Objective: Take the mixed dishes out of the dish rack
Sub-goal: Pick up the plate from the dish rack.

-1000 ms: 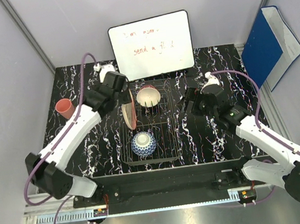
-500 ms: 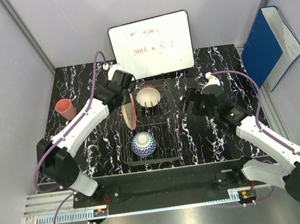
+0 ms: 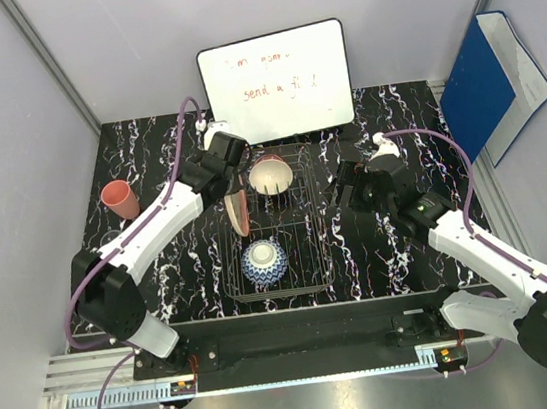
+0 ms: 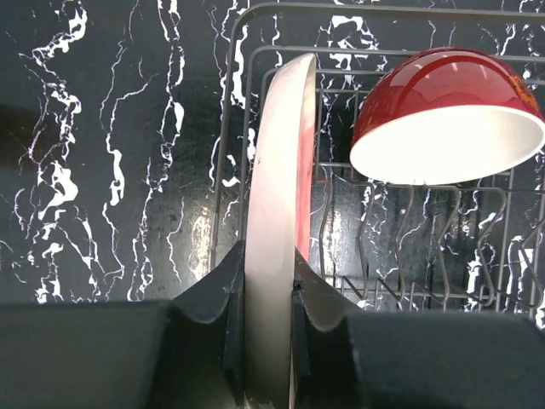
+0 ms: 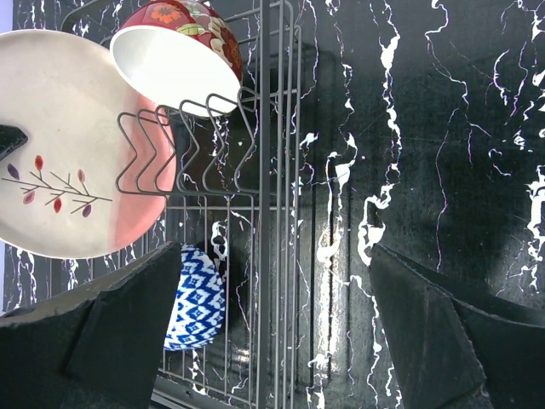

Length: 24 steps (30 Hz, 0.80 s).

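Observation:
The black wire dish rack [image 3: 319,229] sits mid-table. A pale pinkish plate [image 3: 237,211] stands on edge in its left side. My left gripper [image 3: 229,182] is shut on the plate's top rim; in the left wrist view both fingers [image 4: 311,294] press the plate [image 4: 277,196]. A cream bowl with a red outside [image 3: 272,175] leans at the rack's back. A blue-and-white bowl [image 3: 262,263] lies at the front. My right gripper [image 3: 348,191] is open and empty, just right of the rack. The salmon-pink cup [image 3: 118,198] stands on the table at far left. I cannot see the clear glass.
A whiteboard [image 3: 276,83] stands behind the rack. A blue folder [image 3: 490,85] leans at the back right. In the right wrist view the rack's edge [image 5: 281,128], the plate [image 5: 68,170], the red bowl [image 5: 174,55] and the blue bowl [image 5: 194,298] lie to the left.
My left gripper has moved right and forward over the rack's back left and now grips the plate's top rim. The right arm has barely moved.

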### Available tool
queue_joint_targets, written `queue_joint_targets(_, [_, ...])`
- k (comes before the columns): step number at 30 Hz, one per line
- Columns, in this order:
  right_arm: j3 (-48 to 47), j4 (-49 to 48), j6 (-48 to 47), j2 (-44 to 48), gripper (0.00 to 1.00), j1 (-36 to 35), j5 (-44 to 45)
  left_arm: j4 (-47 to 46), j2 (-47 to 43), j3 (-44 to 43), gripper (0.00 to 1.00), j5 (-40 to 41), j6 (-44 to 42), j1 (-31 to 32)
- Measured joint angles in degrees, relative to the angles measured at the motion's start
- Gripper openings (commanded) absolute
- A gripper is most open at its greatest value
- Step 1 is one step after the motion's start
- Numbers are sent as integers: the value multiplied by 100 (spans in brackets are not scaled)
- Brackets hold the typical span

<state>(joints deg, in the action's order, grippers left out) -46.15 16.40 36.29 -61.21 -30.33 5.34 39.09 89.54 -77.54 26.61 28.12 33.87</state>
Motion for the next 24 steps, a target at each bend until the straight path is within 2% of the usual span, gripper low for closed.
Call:
queue_joint_targets(8, [0, -2, 0, -2, 100, 0, 2, 149, -24, -114, 0, -35, -39, -9])
queue_joint_targets(20, [0, -2, 0, 0, 100, 0, -24, 1099, -485, -1718, 0, -326, -424, -20])
queue_joint_targets(24, [0, -2, 24, 50, 99, 0, 26, 977, -938, -1930, 0, -935, -485, -63])
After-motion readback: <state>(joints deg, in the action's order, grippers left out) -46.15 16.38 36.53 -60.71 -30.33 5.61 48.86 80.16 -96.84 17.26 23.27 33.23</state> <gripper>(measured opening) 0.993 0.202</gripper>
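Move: The plate stands on edge in the rack, its upper rim already between the left fingers; its middle is about 7 cm below that hand and 2 cm back. The red bowl lies roughly 7 cm to the hand's right, 3 cm ahead and 10 cm down. The blue bowl is some 18 cm back, 3 cm right and 13 cm below. From the right hand the plate's middle is about 22 cm left, 3 cm ahead and 8 cm lower. Still pinching the plate's upper rim, the left hand draws it almost straight up out of the rack, some 16 cm, starting slowly and then speeding up. Towards the top it eases back a couple of centimetres while the wrist turns by about 20 degrees, fingertips tipping up, the hand's left side sinking, with a little clockwise swing. ##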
